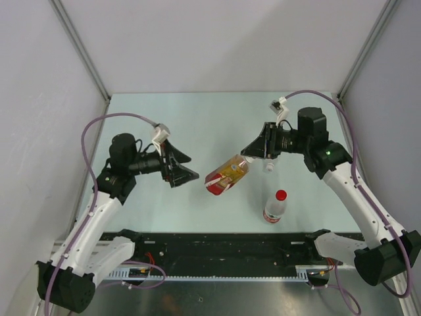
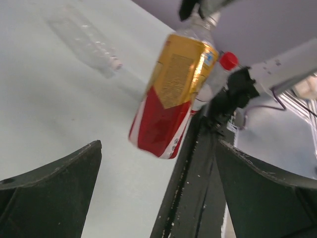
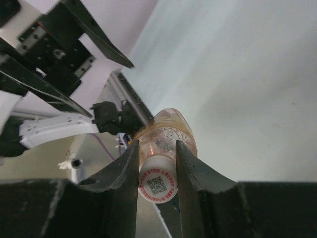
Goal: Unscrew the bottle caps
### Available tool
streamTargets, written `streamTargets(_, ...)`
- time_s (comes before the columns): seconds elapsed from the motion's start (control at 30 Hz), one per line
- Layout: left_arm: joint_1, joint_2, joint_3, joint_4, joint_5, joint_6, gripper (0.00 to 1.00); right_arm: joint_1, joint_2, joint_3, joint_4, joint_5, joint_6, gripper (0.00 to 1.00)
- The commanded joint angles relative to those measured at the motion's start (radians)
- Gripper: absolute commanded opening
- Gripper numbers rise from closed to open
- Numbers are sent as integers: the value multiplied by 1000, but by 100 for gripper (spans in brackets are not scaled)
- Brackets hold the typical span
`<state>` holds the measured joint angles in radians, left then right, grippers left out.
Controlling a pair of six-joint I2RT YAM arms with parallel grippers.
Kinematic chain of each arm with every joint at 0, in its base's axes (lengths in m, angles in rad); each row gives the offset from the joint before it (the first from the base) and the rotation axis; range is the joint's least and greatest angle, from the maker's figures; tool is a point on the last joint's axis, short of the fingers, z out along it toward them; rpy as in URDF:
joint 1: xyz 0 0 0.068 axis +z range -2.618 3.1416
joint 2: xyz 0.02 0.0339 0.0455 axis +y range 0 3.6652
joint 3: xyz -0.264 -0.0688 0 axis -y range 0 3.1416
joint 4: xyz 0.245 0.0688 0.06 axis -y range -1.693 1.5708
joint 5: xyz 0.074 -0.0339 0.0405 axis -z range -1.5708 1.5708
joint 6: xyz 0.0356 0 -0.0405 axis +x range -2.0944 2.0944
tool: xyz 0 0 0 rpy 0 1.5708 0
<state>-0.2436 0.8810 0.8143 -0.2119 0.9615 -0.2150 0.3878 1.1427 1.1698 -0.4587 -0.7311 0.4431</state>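
Observation:
My right gripper (image 3: pixel 157 171) is shut on the white cap (image 3: pixel 157 184) of the amber-liquid bottle (image 3: pixel 168 131). It holds that bottle (image 1: pixel 227 174) tilted above the table, base toward the left arm. The bottle's gold and red label (image 2: pixel 171 94) faces the left wrist view. My left gripper (image 1: pixel 192 168) stands wide open just left of the bottle's base without touching it; nothing lies between its fingers (image 2: pixel 54 188). A second bottle (image 1: pixel 273 210) with a red cap (image 1: pixel 281 195) stands upright near the front edge. A plain clear bottle (image 2: pixel 84 37) lies on its side on the table.
The pale green table (image 1: pixel 197 125) is walled by grey panels at the left, right and back. A black rail (image 1: pixel 230 247) runs along the near edge between the arm bases. Purple cables loop over both arms.

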Motion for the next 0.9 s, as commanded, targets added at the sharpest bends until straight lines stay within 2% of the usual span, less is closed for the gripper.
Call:
streamTargets(0.0,-112,22,57,11,50,71,99,-19,0,47,116,-173,89,0)
streamTargets(0.47,-340,185,95,16,-63,114,99,-41,5,46,78,-200,123,0)
streamTargets(0.73,-376,213,60,44,-109,119,99,-56,-8,47,90,-220,152,0)
streamTargets(0.87,-387,232,42,70,-99,107,92,-58,-15,47,96,-221,164,0)
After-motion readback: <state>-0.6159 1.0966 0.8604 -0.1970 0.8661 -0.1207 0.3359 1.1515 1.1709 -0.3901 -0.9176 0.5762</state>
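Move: The amber bottle hangs in the air with its base towards the left hand: its middle is about 13 cm to the left hand's right, 2 cm back and 2 cm lower. From the right hand at its cap, that middle lies some 7 cm left, 4 cm back and 3 cm down. Down on the table, the red-capped bottle stands roughly 10 cm right and 8 cm back of the right hand, 20 cm below; the lying clear bottle is 10 cm right, 13 cm ahead, 26 cm below. Still pinching the amber bottle by its cap end, the right hand eases up about 2 cm and slightly back, then holds it there. The left hand travels some 8 cm right, also back and down, towards the bottle's base, turning about 15 degrees clockwise, its wide-open fingers coming around the base; contact there can't be seen. ##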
